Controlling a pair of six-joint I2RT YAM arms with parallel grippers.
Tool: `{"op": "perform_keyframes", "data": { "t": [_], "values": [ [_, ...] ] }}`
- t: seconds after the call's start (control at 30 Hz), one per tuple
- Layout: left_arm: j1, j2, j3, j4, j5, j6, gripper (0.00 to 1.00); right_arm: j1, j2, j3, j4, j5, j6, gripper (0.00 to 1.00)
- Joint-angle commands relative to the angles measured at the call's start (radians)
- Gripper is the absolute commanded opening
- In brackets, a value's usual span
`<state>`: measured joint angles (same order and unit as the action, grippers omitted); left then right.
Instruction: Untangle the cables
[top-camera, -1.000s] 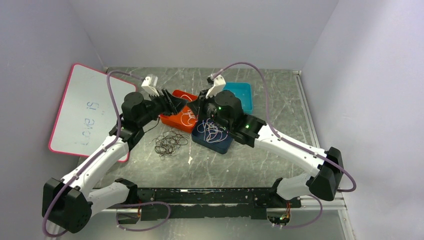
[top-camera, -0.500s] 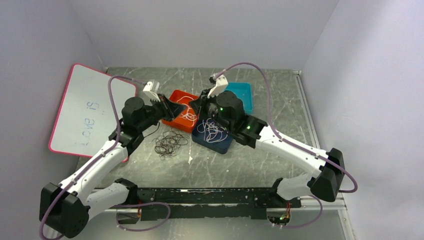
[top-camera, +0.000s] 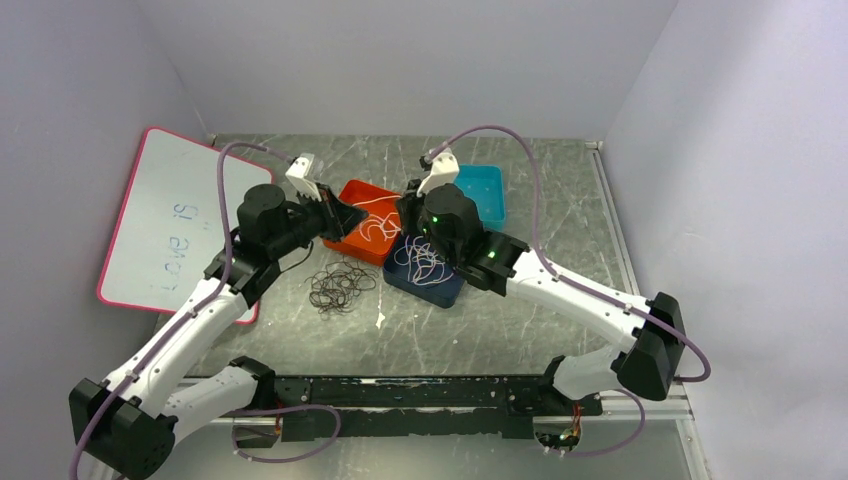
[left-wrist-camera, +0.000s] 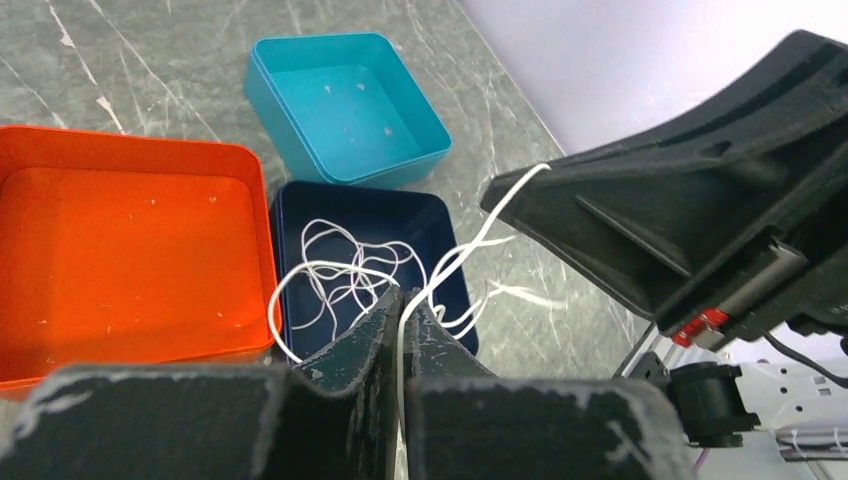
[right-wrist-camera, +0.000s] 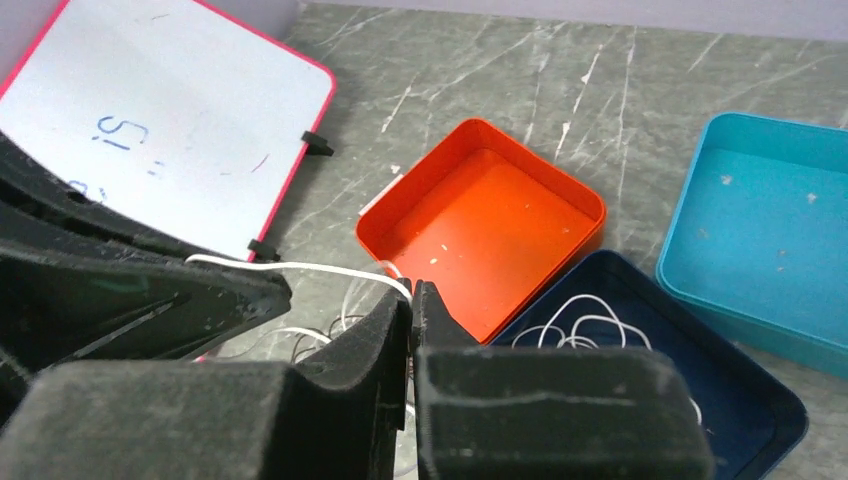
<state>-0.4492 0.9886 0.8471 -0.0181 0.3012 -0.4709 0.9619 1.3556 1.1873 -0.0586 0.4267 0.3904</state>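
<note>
A thin white cable (left-wrist-camera: 470, 245) is strung in the air between my two grippers, above the orange tray (top-camera: 352, 243). My left gripper (left-wrist-camera: 403, 300) is shut on one part of it, and loops trail down from there toward the navy tray (left-wrist-camera: 455, 275). Facing it, my right gripper (right-wrist-camera: 412, 290) is shut on the same white cable (right-wrist-camera: 300, 267). From the top the two grippers, left gripper (top-camera: 350, 213) and right gripper (top-camera: 404, 207), are close together. More white cables (top-camera: 425, 262) lie tangled in the navy tray. A heap of black cables (top-camera: 340, 288) lies on the table.
An empty teal tray (top-camera: 480, 190) stands behind the navy tray (top-camera: 455, 288). The orange tray (left-wrist-camera: 130, 250) holds nothing. A pink-edged whiteboard (top-camera: 165, 215) leans at the left wall. Walls close in the table on three sides.
My left gripper shut on the white cable over the orange tray and barely moved. The right gripper stayed shut and shifted slightly.
</note>
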Motion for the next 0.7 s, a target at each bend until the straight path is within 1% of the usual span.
{"op": "perform_keyframes", "data": {
  "t": [0.0,0.17,0.3,0.43,0.57,0.67],
  "values": [
    [-0.005,-0.015,0.058,-0.092,0.040,0.064,0.07,-0.006,-0.006,-0.003,0.028,0.093,-0.054,0.09],
    [-0.006,0.008,0.070,-0.092,0.101,0.071,0.07,-0.009,-0.013,-0.047,0.157,-0.067,-0.060,0.25],
    [-0.007,0.015,0.086,-0.096,0.115,0.075,0.07,-0.010,0.003,-0.066,0.223,-0.109,-0.059,0.35],
    [-0.008,0.012,0.092,-0.096,0.125,0.073,0.07,-0.011,0.023,-0.089,0.285,-0.128,-0.051,0.43],
    [-0.008,0.010,0.091,-0.090,0.136,0.067,0.07,-0.017,0.045,-0.101,0.335,-0.154,-0.033,0.45],
    [-0.008,0.010,0.090,-0.083,0.155,0.060,0.07,-0.017,0.075,-0.092,0.342,-0.127,-0.031,0.46]
  ]
}}
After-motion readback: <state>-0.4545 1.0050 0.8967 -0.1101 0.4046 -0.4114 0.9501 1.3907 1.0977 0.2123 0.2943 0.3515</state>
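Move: The white cable's pinch in the left fingertips lies about 6 cm to the right hand's left, 2 cm back and roughly level; the right fingertips still hold the same cable. From the right hand, the orange bin is some 19 cm ahead and 8 cm left, the navy bin 6 cm ahead and 8 cm right, and the dark tangle 3 cm back and 14 cm left, all about 26 cm below. From the left hand, that pinch is right at its fingertips. Leftward, about 3 cm towards the left gripper, the right hand goes while its fingers open to nearly half, letting go of their pinch on the white cable; it turns slightly counter-clockwise and its tips tilt up a little. The left hand keeps the cable pinched, easing back and slightly right by 2 cm in all and turning a little clockwise. ##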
